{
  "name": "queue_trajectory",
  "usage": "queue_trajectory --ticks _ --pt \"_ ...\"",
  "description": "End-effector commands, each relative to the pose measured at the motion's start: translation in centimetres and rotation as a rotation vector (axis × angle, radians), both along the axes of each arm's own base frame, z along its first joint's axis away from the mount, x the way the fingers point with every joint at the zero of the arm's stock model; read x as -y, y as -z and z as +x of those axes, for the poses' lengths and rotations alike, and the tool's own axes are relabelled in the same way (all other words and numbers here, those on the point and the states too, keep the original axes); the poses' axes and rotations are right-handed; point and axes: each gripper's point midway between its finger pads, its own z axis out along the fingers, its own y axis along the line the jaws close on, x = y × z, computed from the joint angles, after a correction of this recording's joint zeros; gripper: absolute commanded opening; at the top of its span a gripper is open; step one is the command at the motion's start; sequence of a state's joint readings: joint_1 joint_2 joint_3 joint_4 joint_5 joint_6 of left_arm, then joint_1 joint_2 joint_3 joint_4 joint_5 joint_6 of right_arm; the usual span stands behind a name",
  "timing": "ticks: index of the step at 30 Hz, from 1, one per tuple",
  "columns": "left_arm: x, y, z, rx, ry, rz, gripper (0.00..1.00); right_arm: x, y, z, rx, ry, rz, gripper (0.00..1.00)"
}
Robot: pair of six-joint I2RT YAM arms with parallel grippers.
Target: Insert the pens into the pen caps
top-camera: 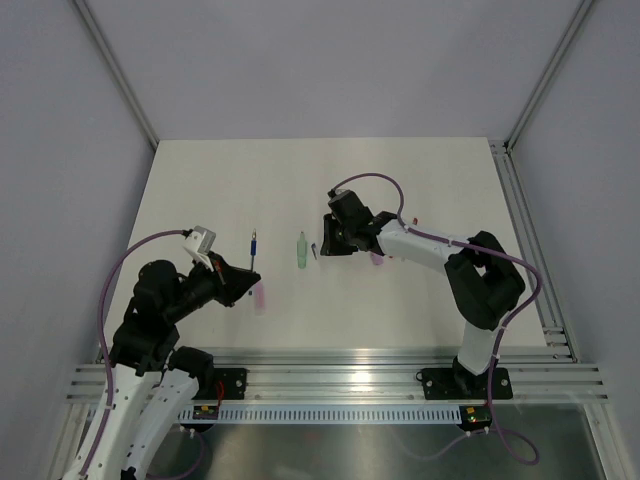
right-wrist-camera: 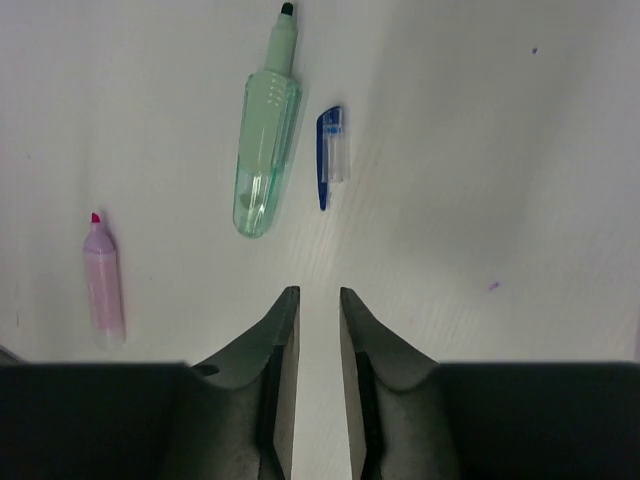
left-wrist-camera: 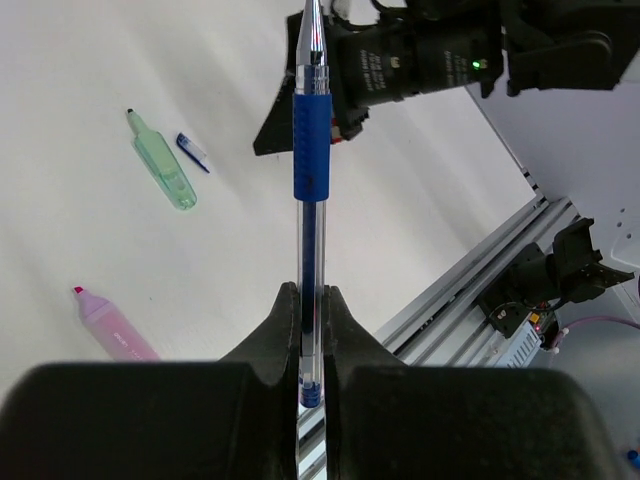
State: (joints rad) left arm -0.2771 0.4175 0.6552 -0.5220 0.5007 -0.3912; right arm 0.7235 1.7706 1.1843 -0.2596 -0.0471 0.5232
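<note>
My left gripper (left-wrist-camera: 310,290) (top-camera: 250,277) is shut on the clear barrel of a slim blue pen (left-wrist-camera: 309,150) (top-camera: 253,243). The pen's tip is bare and points away toward the far edge of the table. A small blue pen cap (right-wrist-camera: 330,155) (left-wrist-camera: 193,152) (top-camera: 314,250) with a clip lies flat on the table. Close beside it is a stubby pale green highlighter (right-wrist-camera: 265,160) (left-wrist-camera: 165,170) (top-camera: 302,250) with a bare tip. My right gripper (right-wrist-camera: 318,295) (top-camera: 325,245) hovers just short of the cap, open a little, with nothing between its fingers.
A pale pink highlighter (right-wrist-camera: 102,275) (left-wrist-camera: 115,330) (top-camera: 260,295) with a bare red tip lies near my left gripper. A small pink piece (top-camera: 377,258) shows under the right arm. The white table (top-camera: 450,190) ends at a metal rail (top-camera: 350,375) along the near edge.
</note>
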Motion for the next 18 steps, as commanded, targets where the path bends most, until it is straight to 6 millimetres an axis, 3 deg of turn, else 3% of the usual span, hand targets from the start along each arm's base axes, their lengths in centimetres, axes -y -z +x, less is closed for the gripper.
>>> queue_trajectory --ticks 1,3,10,18 --pt "-0.1 -1.5 -0.2 0.072 0.001 0.010 0.00 -0.9 -0.4 2.7 0.028 -0.007 -0.050 0.30" --pt "0.0 -1.4 -0.4 0.069 0.012 0.012 0.00 -1.2 1.5 3.3 -0.003 0.007 -0.073 0.32" --pt "0.3 -1.5 -0.9 0.078 0.025 0.009 0.00 -2.1 3.2 6.1 -0.010 0.051 -0.112 0.34" --pt "0.2 -1.6 -1.0 0.085 0.023 0.005 0.00 -2.6 5.0 6.3 -0.049 0.040 -0.127 0.29"
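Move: Lying on the table about 6 cm ahead of the right hand, 4 cm to its left and 7 cm below is the blue pen cap. The green highlighter is some 4 cm left of the cap and 1 cm farther out; the pink highlighter sits some 16 cm left of the cap and 13 cm nearer the bases. For the left hand, which holds the blue pen, the cap is about 20 cm ahead, 13 cm right and 23 cm below. Dropping towards the blue pen cap, the empty right hand goes down about 5.5 cm and forward about 5, with half as much to the left; the forward and leftward part mostly comes first, then the sinking carries on and eases off. The fingers tip some 10 degrees steeper and stay partly open, ending close over the cap, beside the green highlighter. ##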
